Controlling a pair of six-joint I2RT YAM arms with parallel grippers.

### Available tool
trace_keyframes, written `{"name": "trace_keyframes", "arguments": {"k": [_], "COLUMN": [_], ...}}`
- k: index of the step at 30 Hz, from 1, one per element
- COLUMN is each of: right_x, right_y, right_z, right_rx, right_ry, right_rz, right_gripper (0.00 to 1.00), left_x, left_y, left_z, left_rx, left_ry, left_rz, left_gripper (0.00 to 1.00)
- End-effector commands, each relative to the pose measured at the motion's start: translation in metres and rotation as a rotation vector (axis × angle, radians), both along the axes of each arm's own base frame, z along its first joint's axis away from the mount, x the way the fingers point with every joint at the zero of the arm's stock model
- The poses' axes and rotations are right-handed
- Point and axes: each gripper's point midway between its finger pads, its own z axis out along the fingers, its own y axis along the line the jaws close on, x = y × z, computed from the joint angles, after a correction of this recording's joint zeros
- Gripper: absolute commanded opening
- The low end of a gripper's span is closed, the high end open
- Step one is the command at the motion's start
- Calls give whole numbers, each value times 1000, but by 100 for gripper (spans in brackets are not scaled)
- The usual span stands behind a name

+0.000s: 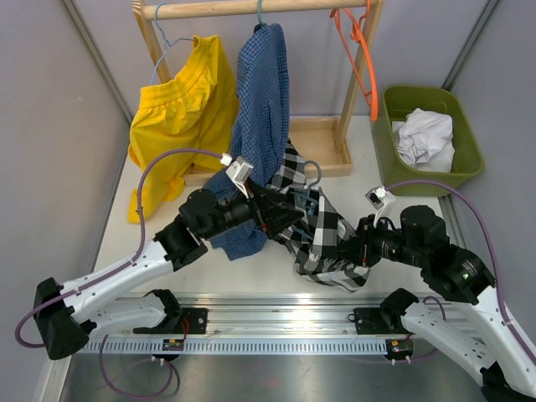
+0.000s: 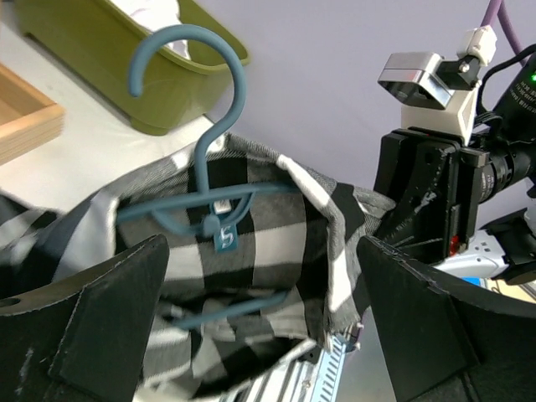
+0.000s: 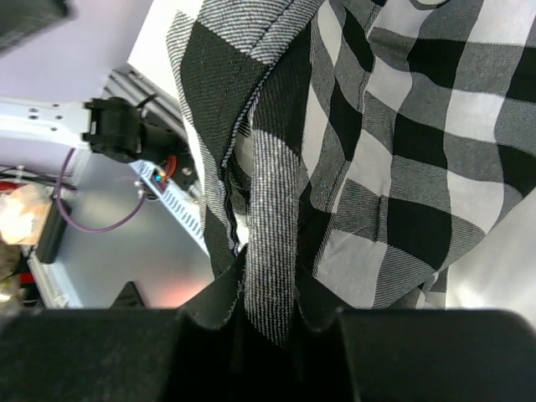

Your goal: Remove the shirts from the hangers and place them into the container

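The black-and-white plaid shirt (image 1: 325, 230) hangs off the table between both arms, still on a blue-grey hanger (image 2: 197, 126) whose hook (image 1: 315, 172) sticks up behind it. My right gripper (image 3: 272, 314) is shut on a fold of its edge. My left gripper (image 2: 260, 327) is open, its fingers (image 2: 92, 327) straddling the shirt's collar area below the hanger without touching it. The blue check shirt (image 1: 261, 109) hangs on the rail. The white shirt (image 1: 427, 138) lies in the olive-green container (image 1: 381, 126). An empty orange hanger (image 1: 362, 54) hangs on the rail.
A yellow garment (image 1: 180, 109) hangs at the left of the wooden rail frame (image 1: 251, 8), whose base tray (image 1: 322, 142) sits behind the plaid shirt. The metal rail (image 1: 276, 301) with both arm bases runs along the near edge. Grey walls close both sides.
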Motion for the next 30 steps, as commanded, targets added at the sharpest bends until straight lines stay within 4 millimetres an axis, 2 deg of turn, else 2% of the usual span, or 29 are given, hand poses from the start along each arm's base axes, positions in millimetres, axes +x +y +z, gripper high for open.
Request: {"name": "trace_keyframes", "arguments": {"k": [1,11,17,19,26,30], "right_x": [-9,-13,-10,-10,-10,-11], "right_y": [21,23,22,22,22,20], "right_z": [42,39,34,35,44,46], "right_rx": [145,146,122,125,133,135], "right_ry": [-67,-54,-53,-53,-74,-82], "right_rz": [112,140,130,134,138,130], "right_gripper": [0,0,0,0,0,0], "left_x": [-4,15,2,7,35,50], "left_y": [-19,-31,-32,-32,-47,-42], "left_z": [43,40,55,54,20,9], "left_rx": [-149,-75,-88,-71,61,99], "left_ry": [-79,-153,-179,-190,-153,-131], "left_rz": [-83,-8,-34,-14,56,138], "left_gripper": [99,99,99,99,99,98]}}
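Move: The grey-blue hanger's neck, still inside the checked shirt, is about 5 cm ahead and 5 cm to the right of the open left hand, at nearly its height. The checked shirt's middle lies some 8 cm to the right of that hand, 4 cm back and 8 cm below. The blue shirt hangs about 15 cm ahead and 8 cm to its left. The right hand already holds the checked shirt; the hanger neck is roughly 11 cm ahead of it, 11 cm to its left and 5 cm higher. Rightward by about 5 cm, and late on some 3 cm forward, the left hand closes in on the hanger's neck with its fingers staying wide open. It dips slightly, climbs, then sinks again over the hanger, rolling a few degrees. The right hand stays nearly in place and keeps its pinch on the checked shirt, holding it up. ##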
